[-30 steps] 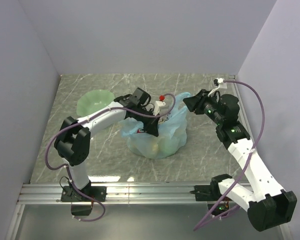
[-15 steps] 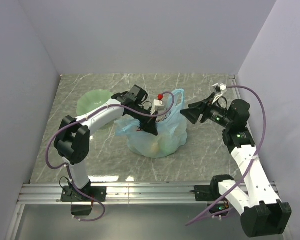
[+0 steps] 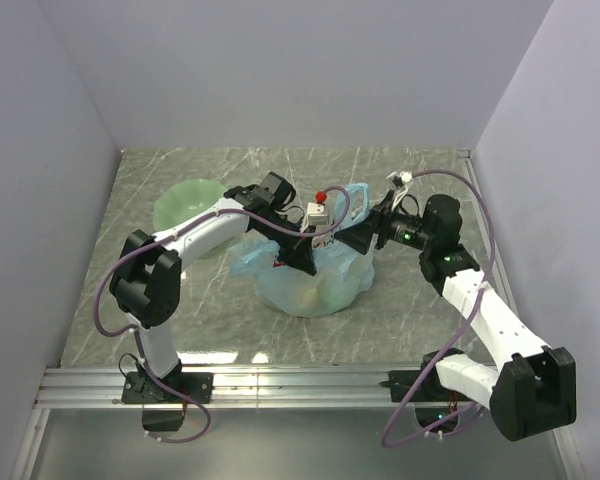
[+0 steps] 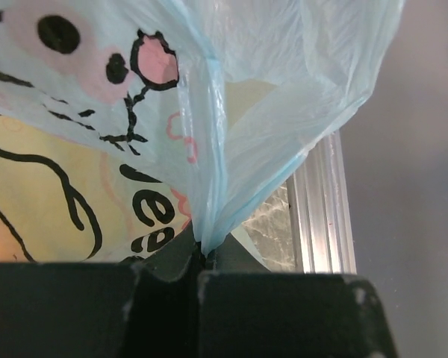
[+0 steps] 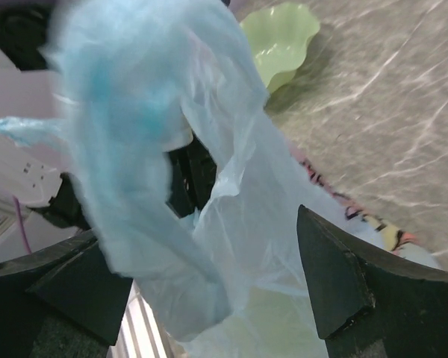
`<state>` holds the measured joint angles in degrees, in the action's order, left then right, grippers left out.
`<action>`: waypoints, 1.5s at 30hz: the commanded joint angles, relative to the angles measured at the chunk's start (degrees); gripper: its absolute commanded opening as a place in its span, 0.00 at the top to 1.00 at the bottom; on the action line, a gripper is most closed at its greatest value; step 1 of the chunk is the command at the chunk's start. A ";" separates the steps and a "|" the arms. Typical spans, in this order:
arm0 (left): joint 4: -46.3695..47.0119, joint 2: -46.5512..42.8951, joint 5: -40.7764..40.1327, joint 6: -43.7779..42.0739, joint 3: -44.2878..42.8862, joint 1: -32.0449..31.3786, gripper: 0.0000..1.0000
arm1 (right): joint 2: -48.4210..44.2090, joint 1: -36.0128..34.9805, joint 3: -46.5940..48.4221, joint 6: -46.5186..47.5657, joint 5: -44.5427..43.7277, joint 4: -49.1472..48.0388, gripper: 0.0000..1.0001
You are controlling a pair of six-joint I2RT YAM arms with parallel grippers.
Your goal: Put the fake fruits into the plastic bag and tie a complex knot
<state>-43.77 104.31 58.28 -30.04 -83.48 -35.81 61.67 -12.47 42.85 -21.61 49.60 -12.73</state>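
The light-blue plastic bag (image 3: pixel 330 282) sits mid-table with printed drawings on its side (image 4: pixel 67 112). Yellowish fake fruits (image 3: pixel 304 295) show dimly through its film (image 4: pixel 30 216). My left gripper (image 3: pixel 305 262) is shut on a gathered fold of the bag; the film rises straight out of the closed jaws (image 4: pixel 201 255). My right gripper (image 3: pixel 356 240) is wide open at the bag's upper right. One loose handle strip (image 5: pixel 127 171) hangs between its fingers (image 5: pixel 332 272), touching neither as far as I can tell.
A pale green wavy-edged dish (image 3: pixel 185 206) stands at the back left, also seen in the right wrist view (image 5: pixel 280 41). An aluminium rail (image 3: pixel 300 382) runs along the near table edge. Walls close the left, back and right.
The right arm stayed at the bag's upper right, shifting only a little left and down, and its jaws opened wide. The left gripper kept its grip, barely moving.
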 commanded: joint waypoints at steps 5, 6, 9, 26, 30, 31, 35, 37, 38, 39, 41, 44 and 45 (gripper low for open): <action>0.26 0.19 4.73 -2.13 -1.16 -0.14 0.93 | 0.12 -2.56 -4.62 0.25 -1.44 -7.22 0.57; 0.35 -0.33 4.74 -1.34 -1.07 -0.05 0.89 | -0.40 -2.56 -4.71 1.03 -2.48 -6.87 0.71; 3.50 -3.83 3.25 4.61 -0.72 0.83 0.73 | -2.51 -2.56 -4.53 2.27 -6.00 -5.73 1.00; 29.35 -18.71 -27.94 43.57 -9.15 0.57 0.01 | -6.74 -10.02 -1.72 10.27 -22.26 6.05 1.00; 32.42 -17.74 -34.71 46.99 -9.42 -2.50 0.01 | -6.91 -12.40 -1.02 11.76 -26.22 7.19 1.00; 32.87 -17.57 -36.03 47.18 -9.50 -3.99 0.01 | -6.83 -12.49 -0.84 11.85 -26.57 7.28 1.00; 33.48 -15.72 -39.21 45.60 -10.21 -6.46 0.01 | -6.47 -13.02 -0.31 12.02 -26.84 7.55 1.00; 34.36 -15.28 -38.95 45.51 -10.21 -6.99 0.01 | -6.56 -13.37 -0.22 12.11 -26.93 7.63 1.00; 34.63 -14.67 -38.51 45.34 -10.30 -6.99 0.01 | -6.47 -13.28 -0.14 12.11 -27.02 7.63 1.00; 34.89 -14.40 -38.59 44.99 -10.38 -7.34 0.01 | -6.39 -13.54 -0.05 12.20 -27.02 7.63 1.00; 35.24 -13.61 -38.33 44.55 -10.38 -7.69 0.01 | -6.21 -13.63 0.13 12.29 -27.28 7.81 1.00; 36.12 -13.17 -39.03 44.02 -9.42 -8.39 0.01 | -5.95 -13.90 0.30 12.64 -27.10 7.98 1.00; 36.38 -13.17 -39.82 43.84 -8.98 -8.48 0.02 | -6.03 -13.90 0.30 12.64 -27.02 7.99 1.00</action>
<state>-11.31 91.37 20.47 14.31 -91.42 -43.42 56.21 -25.76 40.27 -10.15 23.31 -4.43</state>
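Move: The bag's upright handle stands between the right hand's open fingers, about 1 cm ahead, 1 cm left and 2 cm below. The fruit-filled bag body lies 10 cm back, 6 cm left and some 20 cm below the right hand. The left hand, still shut on the bag's rim, has that handle about 8 cm ahead, 9 cm right and 8 cm higher, with the bag body 2 cm back, 3 cm right and 10 cm below. Right fingers pinch the handle, dipping 3 cm; left opens, releases the rim and rises about 20 cm, swinging forward. ##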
